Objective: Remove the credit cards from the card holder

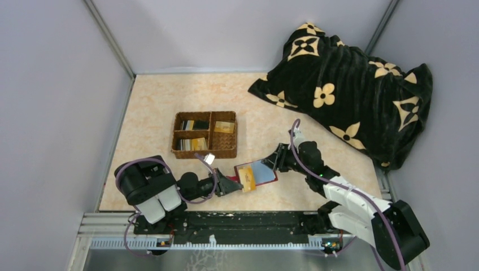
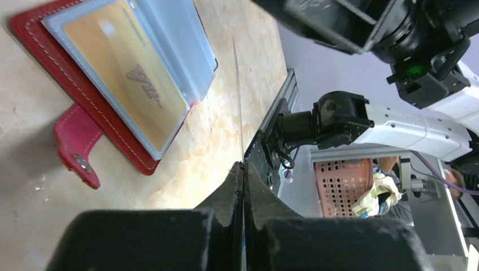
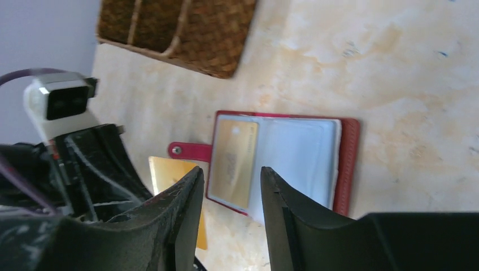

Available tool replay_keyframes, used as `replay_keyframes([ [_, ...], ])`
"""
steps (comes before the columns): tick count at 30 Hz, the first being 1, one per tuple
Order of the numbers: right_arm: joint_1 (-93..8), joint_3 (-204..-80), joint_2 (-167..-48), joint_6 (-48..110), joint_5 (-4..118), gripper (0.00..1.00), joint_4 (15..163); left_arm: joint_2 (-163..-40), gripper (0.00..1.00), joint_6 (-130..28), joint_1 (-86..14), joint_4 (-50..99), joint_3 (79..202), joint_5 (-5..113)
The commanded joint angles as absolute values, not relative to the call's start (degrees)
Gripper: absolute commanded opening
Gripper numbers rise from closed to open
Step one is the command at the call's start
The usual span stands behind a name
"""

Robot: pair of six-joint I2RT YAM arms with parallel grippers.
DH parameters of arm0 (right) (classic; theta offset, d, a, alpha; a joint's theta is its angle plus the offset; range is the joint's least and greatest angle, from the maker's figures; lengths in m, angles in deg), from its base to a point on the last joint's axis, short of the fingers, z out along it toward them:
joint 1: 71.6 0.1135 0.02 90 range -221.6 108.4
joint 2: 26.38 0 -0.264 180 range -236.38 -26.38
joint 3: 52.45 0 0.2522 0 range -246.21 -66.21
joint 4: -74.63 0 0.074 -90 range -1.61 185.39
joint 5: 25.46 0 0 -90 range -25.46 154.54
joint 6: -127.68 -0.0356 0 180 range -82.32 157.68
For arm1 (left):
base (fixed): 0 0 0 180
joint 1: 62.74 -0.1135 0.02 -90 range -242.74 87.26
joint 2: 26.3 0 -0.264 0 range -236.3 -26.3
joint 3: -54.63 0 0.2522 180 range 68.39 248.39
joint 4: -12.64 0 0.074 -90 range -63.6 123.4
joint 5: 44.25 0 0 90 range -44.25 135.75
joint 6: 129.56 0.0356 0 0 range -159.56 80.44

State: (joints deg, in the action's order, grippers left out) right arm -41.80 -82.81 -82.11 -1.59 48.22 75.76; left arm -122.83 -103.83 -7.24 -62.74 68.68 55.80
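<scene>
The red card holder lies open on the table, its clear bluish pockets facing up. A gold credit card marked VIP sits in its left pocket. My left gripper is shut on another orange-yellow credit card, which shows only as a thin edge in the left wrist view. That card is held just beside the holder's snap tab. My right gripper hovers over the holder's pockets, open, with nothing between its fingers.
A brown wicker divided basket stands behind the holder, with several cards in its compartments. A black flowered blanket is heaped at the back right. Grey walls close in the sides, and the arm rail runs along the near edge.
</scene>
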Motion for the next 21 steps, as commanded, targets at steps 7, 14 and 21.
replay_keyframes([
  [7,-44.7,-80.17,-80.27,-4.29,30.39,0.45,56.81,-125.18,0.0,-101.0,-7.61,-76.09,75.43,64.72],
  [14,-49.6,-76.17,-79.16,-7.95,24.29,0.44,49.76,-125.96,0.0,-101.37,-8.14,-76.08,78.92,66.01],
  [21,-49.89,-73.93,-74.81,-7.96,24.27,0.43,52.66,-127.33,0.0,-101.8,-8.29,-76.08,81.2,66.04],
])
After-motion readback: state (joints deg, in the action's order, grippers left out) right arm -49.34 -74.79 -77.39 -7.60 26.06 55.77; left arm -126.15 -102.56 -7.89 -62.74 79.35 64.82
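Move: Held in the left gripper's closed fingers already, the yellow credit card lies about 7 cm left of the right hand, 4 cm back and 1 cm lower. The right gripper, where the card is being taken, stands some 9 cm right of the left hand and 6 cm ahead, 1 cm higher. The open card holder lies 5 cm right of the left hand, 4 cm ahead and 6 cm below; the basket 12 cm left, 17 cm ahead, 5 cm below. Bringing the card to the right gripper above the holder, the left hand keeps its pinch and goes right about 4 cm while rising some 3 cm, fingers tipping up slightly. The right hand, already part open and staying so, rises about 5 cm and draws back 3 cm, swinging its fingers up and left some 20 degrees towards the card, after a brief shift left that it half undoes. ##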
